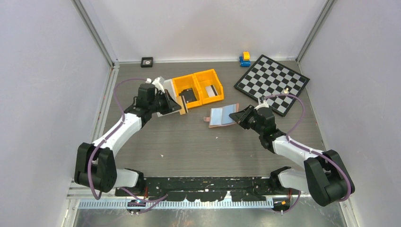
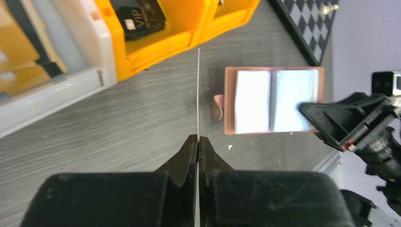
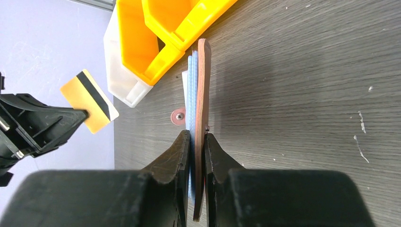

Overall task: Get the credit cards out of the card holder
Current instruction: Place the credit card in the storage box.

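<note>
The card holder (image 1: 221, 115) is held open above the table, a tan-pink wallet with glossy pockets facing up. My right gripper (image 1: 237, 117) is shut on its right edge; in the right wrist view the jaws (image 3: 197, 135) clamp the leather flap (image 3: 203, 85) and the pale blue pockets. My left gripper (image 1: 178, 107) is shut on one credit card (image 1: 183, 108), held left of the wallet near the orange bins. That card shows edge-on as a thin white line (image 2: 198, 90) rising from the shut fingertips (image 2: 197, 138). From the right wrist it looks tan-yellow with a dark stripe (image 3: 90, 100).
Two joined orange bins (image 1: 197, 81) stand behind the wallet; the left holds a black card (image 1: 188, 96), the right another card (image 1: 213, 90). A white tray (image 1: 161, 85) sits beside them. A checkerboard (image 1: 272, 84) lies at back right, with a small blue-yellow toy (image 1: 245, 58) behind it.
</note>
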### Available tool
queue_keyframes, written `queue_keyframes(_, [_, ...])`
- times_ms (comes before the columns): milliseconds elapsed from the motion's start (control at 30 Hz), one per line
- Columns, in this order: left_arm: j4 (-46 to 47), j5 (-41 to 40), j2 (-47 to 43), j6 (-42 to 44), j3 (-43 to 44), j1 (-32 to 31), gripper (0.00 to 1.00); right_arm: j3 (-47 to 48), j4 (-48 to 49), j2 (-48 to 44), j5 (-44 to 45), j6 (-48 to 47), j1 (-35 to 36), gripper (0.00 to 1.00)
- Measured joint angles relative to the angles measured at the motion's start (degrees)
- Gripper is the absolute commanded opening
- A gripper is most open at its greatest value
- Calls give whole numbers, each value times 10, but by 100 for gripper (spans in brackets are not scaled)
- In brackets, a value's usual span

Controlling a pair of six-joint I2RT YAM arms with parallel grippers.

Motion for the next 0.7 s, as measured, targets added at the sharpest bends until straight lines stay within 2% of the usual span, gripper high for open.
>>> queue_keyframes(233, [-115, -73, 35, 47, 103, 3, 0, -1, -2, 0, 2, -1, 0, 0])
queue_keyframes(367, [-140, -101, 72, 61, 147, 19, 0, -1, -5, -5, 5, -5, 0, 1])
queue_keyframes(700, [-205, -93, 209, 80, 253, 81, 0, -2, -9, -11, 8, -9, 0, 1])
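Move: The left hand already pinches the credit card. The white storage box it is headed for lies about 14 cm ahead, 9 cm to its left and some 13 cm below. The yellow box with the black card is around 18 cm ahead and 3 cm to the right; the open card holder is roughly level with the hand, 21 cm to the right and some 7 cm lower. From the right hand, the white storage box is about 16 cm ahead and 35 cm left. Forward and to the left, the left hand carries the pinched credit card about 11 cm across towards the white storage box, rising a little at first and then sinking some 4 cm. On the way the wrist tips its fingers further down and swings counter-clockwise, some 20 degrees of turn in all. The right hand stays in place, keeping hold of the card holder. ##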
